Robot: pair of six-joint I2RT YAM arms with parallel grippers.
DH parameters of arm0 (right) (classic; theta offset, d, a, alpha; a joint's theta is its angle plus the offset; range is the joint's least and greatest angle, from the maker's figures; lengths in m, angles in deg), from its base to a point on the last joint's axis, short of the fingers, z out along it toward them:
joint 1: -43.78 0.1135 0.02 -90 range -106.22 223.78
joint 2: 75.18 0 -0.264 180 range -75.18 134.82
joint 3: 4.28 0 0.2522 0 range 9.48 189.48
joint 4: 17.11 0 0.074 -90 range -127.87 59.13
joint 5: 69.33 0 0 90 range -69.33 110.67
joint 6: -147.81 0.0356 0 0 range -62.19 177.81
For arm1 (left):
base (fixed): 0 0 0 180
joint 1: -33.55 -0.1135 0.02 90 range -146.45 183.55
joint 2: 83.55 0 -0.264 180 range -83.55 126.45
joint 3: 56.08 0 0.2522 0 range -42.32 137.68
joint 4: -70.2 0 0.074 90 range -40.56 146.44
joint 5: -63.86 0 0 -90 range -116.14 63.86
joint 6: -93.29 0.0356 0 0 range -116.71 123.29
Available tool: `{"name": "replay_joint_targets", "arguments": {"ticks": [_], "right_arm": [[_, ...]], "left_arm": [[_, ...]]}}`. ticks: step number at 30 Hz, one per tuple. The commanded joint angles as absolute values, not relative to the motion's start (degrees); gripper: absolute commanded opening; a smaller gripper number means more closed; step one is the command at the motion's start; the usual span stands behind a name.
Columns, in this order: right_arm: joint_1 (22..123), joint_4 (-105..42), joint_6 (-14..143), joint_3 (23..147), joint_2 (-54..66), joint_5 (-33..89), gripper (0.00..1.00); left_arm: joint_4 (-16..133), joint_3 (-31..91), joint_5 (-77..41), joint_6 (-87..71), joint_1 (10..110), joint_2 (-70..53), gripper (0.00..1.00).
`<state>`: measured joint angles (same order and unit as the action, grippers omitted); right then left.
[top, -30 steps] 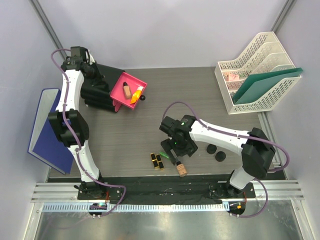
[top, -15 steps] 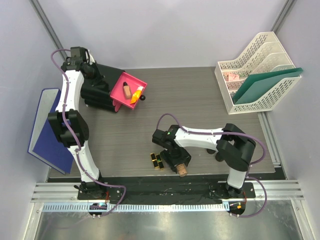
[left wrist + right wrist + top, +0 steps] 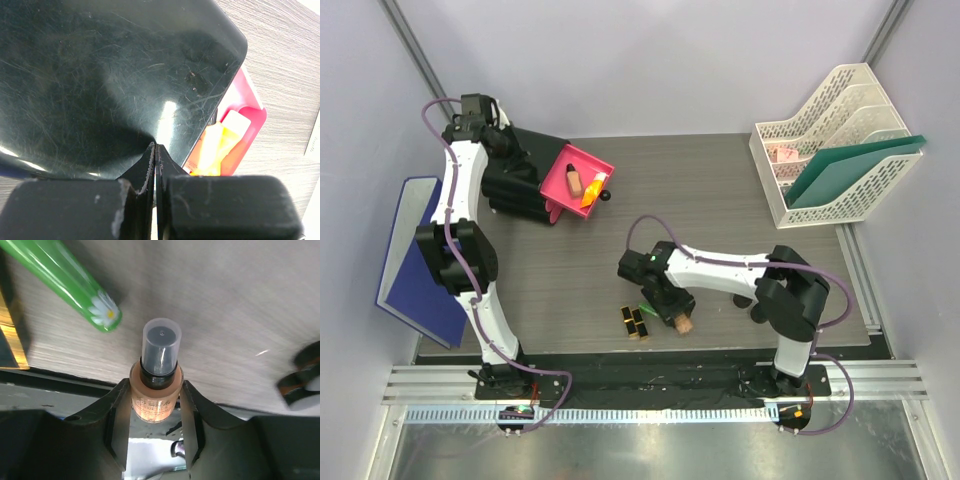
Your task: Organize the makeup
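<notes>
A beige foundation bottle [image 3: 156, 390] with a black pump and clear cap lies on its side near the table's front edge. My right gripper [image 3: 155, 392] has a finger pressed on each side of its body; in the top view that gripper [image 3: 672, 314] covers most of the bottle [image 3: 684, 323]. A green tube [image 3: 65, 280] and two black-and-gold lipsticks [image 3: 634, 322] lie just to its left. Two black compacts [image 3: 752, 305] sit to the right. My left gripper [image 3: 155, 150] is shut and empty over the black box [image 3: 100, 75]. The box's pink drawer [image 3: 558, 171] stands open, holding another beige bottle [image 3: 574, 181] and an orange tube [image 3: 593, 190].
A white file rack [image 3: 830, 140] with a green folder stands at the back right. A blue binder [image 3: 410, 255] leans off the table's left edge. The black rail at the front edge [image 3: 650, 368] runs just in front of the held bottle.
My right gripper has swung left and down over the foundation bottle and closed its fingers onto it. The left arm has not moved.
</notes>
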<state>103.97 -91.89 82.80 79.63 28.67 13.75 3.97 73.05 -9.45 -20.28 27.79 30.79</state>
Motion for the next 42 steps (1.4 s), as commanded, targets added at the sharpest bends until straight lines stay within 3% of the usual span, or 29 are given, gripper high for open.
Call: {"name": "replay_joint_targets", "arguments": {"ticks": [1, 7, 21, 29, 42], "right_arm": [[102.59, -93.62, 79.44, 92.78, 25.36, 6.44, 0.01], [97.85, -93.54, 75.04, 111.06, 31.59, 5.9, 0.01], [87.56, -88.98, 76.79, 154.2, 54.44, 25.41, 0.01], [86.06, -74.48, 83.37, 152.04, 54.37, 34.28, 0.01], [85.36, -57.51, 92.08, 153.96, 60.86, 38.6, 0.01]], "left_arm": [[-3.41, 70.01, -12.52, -18.07, 27.48, 32.72, 0.0], [-3.32, 69.65, -12.52, -18.15, 27.48, 32.55, 0.0], [-3.68, 70.18, -12.52, -17.98, 27.48, 32.55, 0.0], [-4.03, 69.92, -12.43, -18.06, 27.48, 32.37, 0.0], [-4.03, 70.01, -12.25, -17.71, 27.48, 32.99, 0.0]]}}
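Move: The open pink drawer, where the held foundation bottle is to go, lies about 28 cm ahead of the right hand, 24 cm to its left and roughly 10 cm above it. In that drawer, another foundation bottle lies near the middle, with the yellow tube some 4 cm right of that bottle and 2 cm nearer. The green tube lies 6 cm left of the right hand and 2 cm ahead. From the left hand, the drawer is about 12 cm right, 3 cm back and 7 cm below. Keep the right fingers' grip on the foundation bottle and carry it forward, left and up, some 45 cm in all, away from the green tube to above the open drawer. Climb steeply at first, run nearly level, then ease left and up again. Roll the hand about 70 degrees on the way so the downward fingers swing out to point left. ##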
